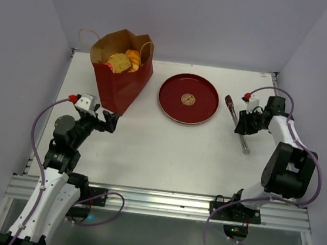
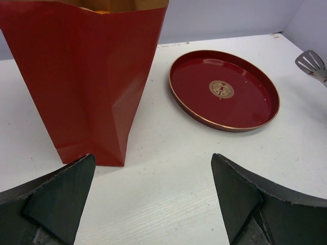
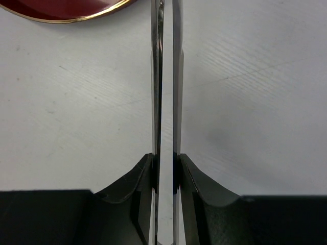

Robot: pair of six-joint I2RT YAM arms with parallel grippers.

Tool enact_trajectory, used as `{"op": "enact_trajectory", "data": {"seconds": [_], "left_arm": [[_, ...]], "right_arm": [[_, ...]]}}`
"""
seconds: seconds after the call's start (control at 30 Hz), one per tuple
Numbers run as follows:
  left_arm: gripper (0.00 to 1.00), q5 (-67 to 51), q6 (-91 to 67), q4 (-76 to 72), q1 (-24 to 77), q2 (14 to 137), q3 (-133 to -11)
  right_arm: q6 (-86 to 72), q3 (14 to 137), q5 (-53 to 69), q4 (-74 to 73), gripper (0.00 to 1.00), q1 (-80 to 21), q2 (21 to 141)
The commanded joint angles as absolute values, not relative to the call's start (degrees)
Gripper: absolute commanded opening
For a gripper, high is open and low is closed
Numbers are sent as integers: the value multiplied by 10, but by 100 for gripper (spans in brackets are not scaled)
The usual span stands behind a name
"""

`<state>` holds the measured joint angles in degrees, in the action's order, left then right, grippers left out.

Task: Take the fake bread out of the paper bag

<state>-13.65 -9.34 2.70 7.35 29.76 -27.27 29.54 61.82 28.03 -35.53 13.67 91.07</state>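
Observation:
The dark red paper bag point(image 1: 120, 85) stands upright at the back left, its mouth open. Golden fake bread point(image 1: 125, 61) fills its top. In the left wrist view the paper bag point(image 2: 87, 76) rises just ahead and to the left of my left gripper point(image 2: 153, 159). That left gripper point(image 1: 108, 120) is open and empty, raised by the bag's near side. My right gripper point(image 1: 243, 124) is shut on a pair of metal tongs point(image 1: 235, 112) held up off the table, right of the plate. In the right wrist view the right gripper point(image 3: 164, 171) pinches the tongs' point(image 3: 177, 76) two arms together.
A round dark red plate point(image 1: 188, 99) with a gold emblem lies between the bag and the tongs; the left wrist view has the plate point(image 2: 225, 89) at upper right and the tongs' slotted tip point(image 2: 311, 64) at the right edge. Grey walls enclose the table.

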Motion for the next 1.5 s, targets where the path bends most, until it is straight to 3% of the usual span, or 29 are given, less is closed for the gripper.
{"op": "enact_trajectory", "data": {"seconds": [0.0,0.1,0.13,0.33,0.8,1.2,1.33,1.47], "left_arm": [[100,-160,-83,-13,80,300,-272],[100,-163,-83,-15,80,300,-272],[99,-164,-83,-15,81,300,-272],[100,-169,-83,-17,80,300,-271],[99,-169,-83,-18,81,300,-271],[100,-204,-120,-24,83,299,-292],[99,-193,-171,-19,83,316,-351],[98,-138,-193,56,82,415,-500]], "right_arm": [[318,651,368,-385,21,137,864],[308,657,388,-390,29,137,845],[306,660,391,-392,37,137,841],[294,658,417,-398,50,137,816],[256,651,464,-384,54,136,787],[267,635,459,-387,52,109,707],[243,616,462,-370,52,99,672],[210,585,485,-330,51,97,655]]}}
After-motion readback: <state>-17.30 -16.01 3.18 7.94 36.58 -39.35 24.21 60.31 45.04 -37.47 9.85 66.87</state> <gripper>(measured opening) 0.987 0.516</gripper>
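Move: The right hand already holds the metal tongs about 8 cm above the table. From this hand the paper bag with the bread is roughly 50 cm to the left and 16 cm ahead, its middle some 6 cm higher; the round red tray comes between, about 23 cm left, 16 cm ahead and 7 cm below. The open left hand has the bag nearly straight ahead, about 23 cm out and some 8 cm lower. Up by some 13 cm and left by about 8 cm, easing off midway and drawing back slightly near the end, the right hand carries the tongs towards the paper bag. Its fingers open partway yet keep hold of both legs, and the wrist tips them up about 20 degrees while turning a little counter-clockwise. At the very end the empty, wide-open left hand rises quickly, about 7 cm. ##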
